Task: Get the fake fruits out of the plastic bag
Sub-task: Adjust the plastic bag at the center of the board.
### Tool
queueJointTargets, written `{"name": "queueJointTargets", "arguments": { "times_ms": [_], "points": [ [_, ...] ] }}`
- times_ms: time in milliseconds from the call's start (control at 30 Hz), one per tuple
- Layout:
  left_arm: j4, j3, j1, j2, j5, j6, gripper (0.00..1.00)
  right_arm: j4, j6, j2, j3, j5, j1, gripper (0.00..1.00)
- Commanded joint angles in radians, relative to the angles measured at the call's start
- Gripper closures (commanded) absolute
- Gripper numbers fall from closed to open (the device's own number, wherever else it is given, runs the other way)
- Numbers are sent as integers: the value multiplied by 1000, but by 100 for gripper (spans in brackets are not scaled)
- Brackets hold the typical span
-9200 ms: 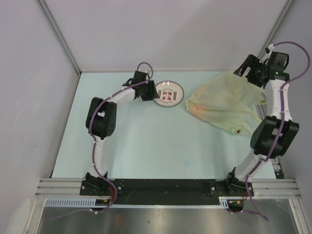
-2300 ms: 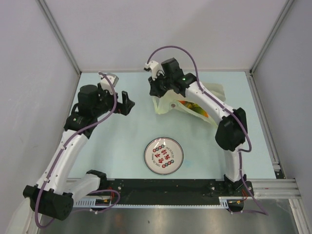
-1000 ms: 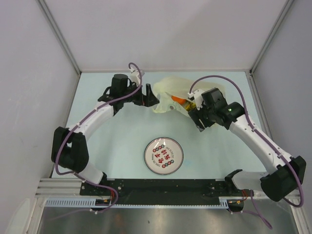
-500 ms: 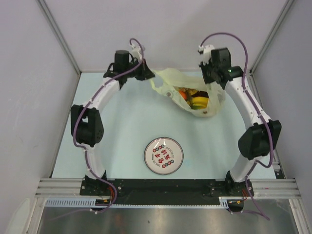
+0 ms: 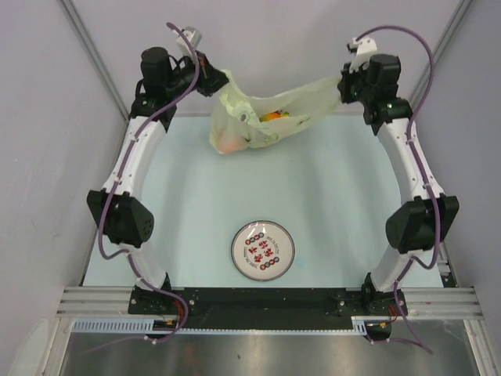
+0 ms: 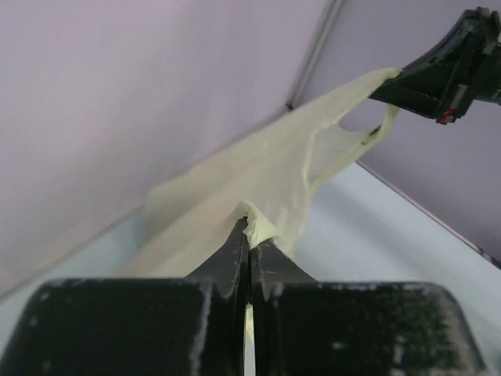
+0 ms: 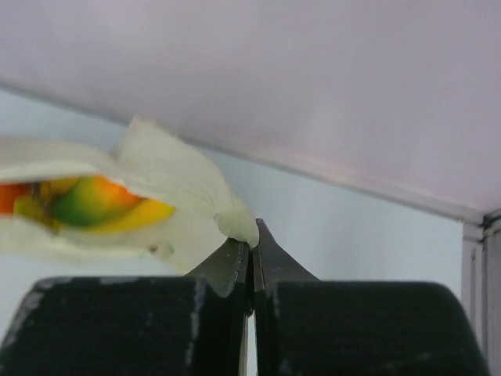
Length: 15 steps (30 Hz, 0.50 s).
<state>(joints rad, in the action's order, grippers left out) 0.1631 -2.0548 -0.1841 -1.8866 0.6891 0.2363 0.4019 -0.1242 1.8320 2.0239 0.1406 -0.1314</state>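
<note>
The pale yellowish plastic bag (image 5: 266,110) hangs stretched in the air at the back of the table, between both arms. My left gripper (image 5: 218,81) is shut on the bag's left end (image 6: 266,227). My right gripper (image 5: 338,84) is shut on its right end (image 7: 235,223). The fake fruits (image 5: 270,117) show through the sagging bag as orange, yellow and green patches. In the right wrist view a green-orange mango (image 7: 90,200) sits inside the bag's mouth. From the left wrist I see the bag (image 6: 258,172) running across to the right gripper (image 6: 395,78).
A round white plate (image 5: 263,250) with red marks lies on the pale blue tabletop (image 5: 337,204) near the front, between the arm bases. Grey walls close in the back and both sides.
Both grippers have closed on the bag's ends and lifted it off the table. The bag now hangs taut, fruits sagging to its left part.
</note>
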Motion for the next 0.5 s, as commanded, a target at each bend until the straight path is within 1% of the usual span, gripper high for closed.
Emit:
{"name": "queueJointTargets", "arguments": {
  "times_ms": [0, 33, 67, 100, 133, 200, 233, 300, 367, 400, 433, 467],
  "points": [
    [111, 277, -3, 200, 107, -83, 100, -115, -98, -246, -383, 59, -28, 100],
    [131, 342, -3, 258, 109, -95, 100, -112, -103, -311, -455, 66, -31, 100],
    [165, 402, -2, 295, 116, -123, 100, -101, -104, -338, -509, 65, -37, 100],
    [180, 511, -2, 326, 125, -140, 100, -62, -92, -364, -555, 62, -40, 100],
    [197, 559, -2, 383, 145, -156, 100, -32, -81, -403, -630, 63, -49, 100],
    [256, 674, -3, 431, 151, -198, 100, 35, -54, -448, -692, 60, -51, 100],
    [307, 700, -3, 452, 159, -233, 100, 41, -39, -471, -749, 62, -48, 100],
    [358, 749, -2, 500, 153, -271, 100, 51, -41, -546, -787, 59, -51, 100],
    [444, 748, -2, 518, 159, -319, 100, 49, -54, -604, -784, 50, -69, 74],
    [469, 731, -2, 518, 171, -327, 100, 31, -63, -628, -780, 41, -80, 64],
    [511, 720, -2, 518, 182, -333, 100, 20, -72, -648, -772, 31, -91, 48],
    [522, 713, -2, 517, 213, -328, 100, -3, -98, -681, -757, 28, -127, 41]
  ]
}}
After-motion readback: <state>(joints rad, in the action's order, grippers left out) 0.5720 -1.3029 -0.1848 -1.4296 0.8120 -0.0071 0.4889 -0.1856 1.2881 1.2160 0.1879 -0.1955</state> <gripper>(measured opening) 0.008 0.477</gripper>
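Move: Both grippers already hold the bag's rim, raised high. The board's centre lies about 22 cm back, 9 cm right and 28 cm below the left gripper; from the right one it is some 26 cm back, 21 cm left and 24 cm below. The fruits in the bag sit between the hands, roughly 3 cm back, 11 cm right and 14 cm below the left gripper. The plate lies about 39 cm back, 9 cm right and 27 cm below it. Bring both grippers back and down together, about 18 cm each way on the left and a little less on the right, drawing the bag by its rim towards the board's centre. Tip the left fingers some 30 degrees downward and keep their pinch; tip the right fingers down less, then open them about halfway at the end to let go of their corner. ##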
